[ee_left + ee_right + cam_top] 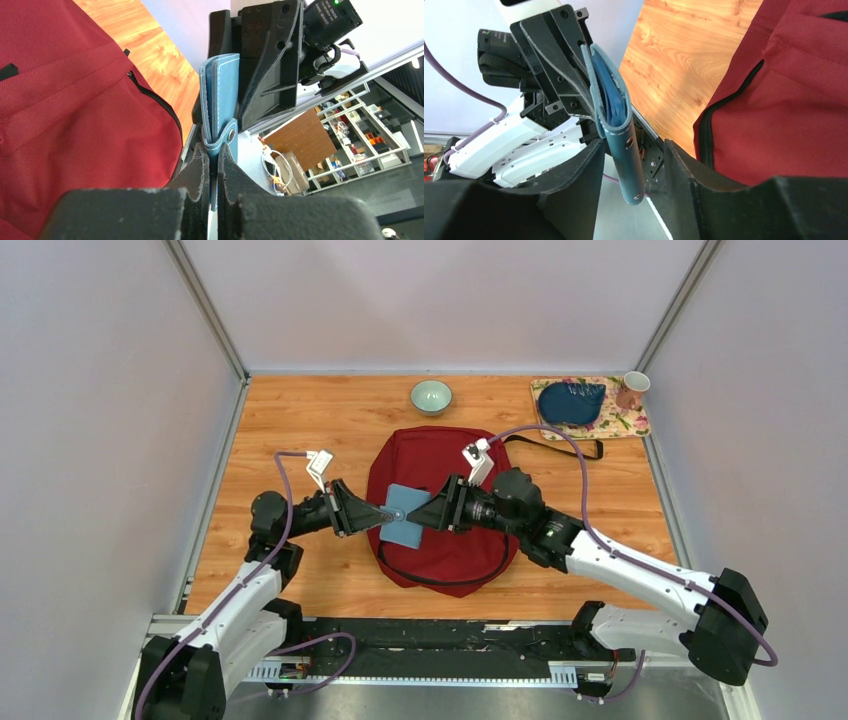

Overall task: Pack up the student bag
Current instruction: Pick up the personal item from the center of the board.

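Observation:
The student bag (450, 455), dark red with black zipper trim, lies flat in the middle of the wooden table. Above its near left part hangs a blue leather-covered notebook (405, 515) with a snap strap. My left gripper (380, 513) is shut on the notebook's strap edge (220, 100), with the pads pressed together on it (215, 170). My right gripper (418, 517) faces it from the other side and stands open. The notebook's spine (616, 115) hangs between its spread fingers (631, 150) with a gap on each side. Red bag fabric (784, 100) fills the right of that view.
A pale green bowl (431, 396) sits behind the bag. At the back right lies a floral mat (625, 425) with a dark blue pouch (570, 402) and a pink cup (632, 388). A black strap (570, 445) trails right of the bag.

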Motion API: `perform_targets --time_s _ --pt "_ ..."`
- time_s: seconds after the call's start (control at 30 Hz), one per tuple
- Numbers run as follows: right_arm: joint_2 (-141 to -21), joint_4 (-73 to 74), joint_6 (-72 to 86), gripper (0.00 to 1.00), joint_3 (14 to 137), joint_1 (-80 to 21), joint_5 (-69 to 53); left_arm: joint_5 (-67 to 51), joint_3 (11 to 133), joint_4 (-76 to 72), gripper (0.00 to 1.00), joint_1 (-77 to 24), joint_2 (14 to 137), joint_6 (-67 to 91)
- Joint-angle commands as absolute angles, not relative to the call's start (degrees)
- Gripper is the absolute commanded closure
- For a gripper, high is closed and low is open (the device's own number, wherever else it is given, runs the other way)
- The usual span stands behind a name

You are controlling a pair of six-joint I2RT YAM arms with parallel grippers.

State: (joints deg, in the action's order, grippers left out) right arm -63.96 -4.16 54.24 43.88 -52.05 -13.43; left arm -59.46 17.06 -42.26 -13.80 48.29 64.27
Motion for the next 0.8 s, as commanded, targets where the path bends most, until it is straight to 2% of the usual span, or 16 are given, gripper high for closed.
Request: perform_targets --time_s 0.0,0.07,0.1,0.17,0.2,0.27,0.3,0.37,0.4,0.5,0.6,0.67,0.77 --pt "-63.6 -8.5 54.0 0.58 43.0 -52.3 -17.5 -59.7 18.6 -46.9 1.0 -14.0 49.6 65.1" --pt "-63.7 -10.1 54.2 0.7 42.8 -52.2 -18.4 -59.7 18.5 -47.8 1.0 -14.0 50.3 65.7" --pt "-63.6 -10.3 54.3 0.83 42.7 -52.2 -18.6 -59.8 18.5 -47.8 1.0 -14.0 50.4 65.7" --pt "-63.4 -10.3 54.3 0.92 42.6 -52.2 -18.5 -59.8 18.4 -47.7 1.0 -14.0 50.9 65.8" --pt "-63.4 -10.2 54.2 0.99 42.6 -52.2 -17.8 -59.8 18.3 -47.5 0.95 -13.9 51.0 65.8" --pt "-62.4 -8.7 54.1 1.0 42.5 -52.2 -15.6 -59.6 18.7 -44.6 0.73 -14.0 51.4 64.3" --pt "-62.0 -7.0 53.7 1.0 42.5 -52.1 -14.7 -59.6 19.2 -39.7 0.51 -13.9 51.4 63.0" --pt "-60.0 -4.4 52.8 1.0 42.9 -52.1 -10.9 -58.7 21.5 -32.3 0.38 -13.9 51.2 56.3" --pt "-59.1 -1.1 51.8 1.0 43.1 -52.1 -9.2 -57.7 22.7 -22.4 0.32 -13.9 51.1 53.2" --pt "-54.5 7.4 50.5 1.0 43.4 -52.1 -0.1 -51.5 28.2 -2.9 0.3 -14.0 51.1 38.6" --pt "-48.5 14.7 50.2 1.0 43.0 -52.1 11.1 -44.3 31.6 7.3 0.29 -14.0 53.2 29.3" --pt "-45.8 17.8 50.4 1.0 42.6 -52.1 17.2 -40.3 35.3 10.5 0.23 -14.2 56.1 25.5" --pt "-40.2 21.6 50.8 1.0 41.5 -52.1 22.2 -36.3 42.3 13.8 0.23 -16.1 61.9 21.5"
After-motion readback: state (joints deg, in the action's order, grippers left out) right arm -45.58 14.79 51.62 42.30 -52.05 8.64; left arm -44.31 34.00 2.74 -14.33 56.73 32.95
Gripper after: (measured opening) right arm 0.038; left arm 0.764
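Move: The blue personal item hangs in the air between the hands: its middle is about 2 cm to the right of the left hand, whose fingers already hold it. It lies some 3 cm to the left of the right hand, level with its half-open fingers. The red bag's middle lies roughly 9 cm ahead of the right hand, 4 cm to its right and 18 cm below. Right fingers pinch the personal item; left open and sink forward; right carries the item about 9 cm right. ##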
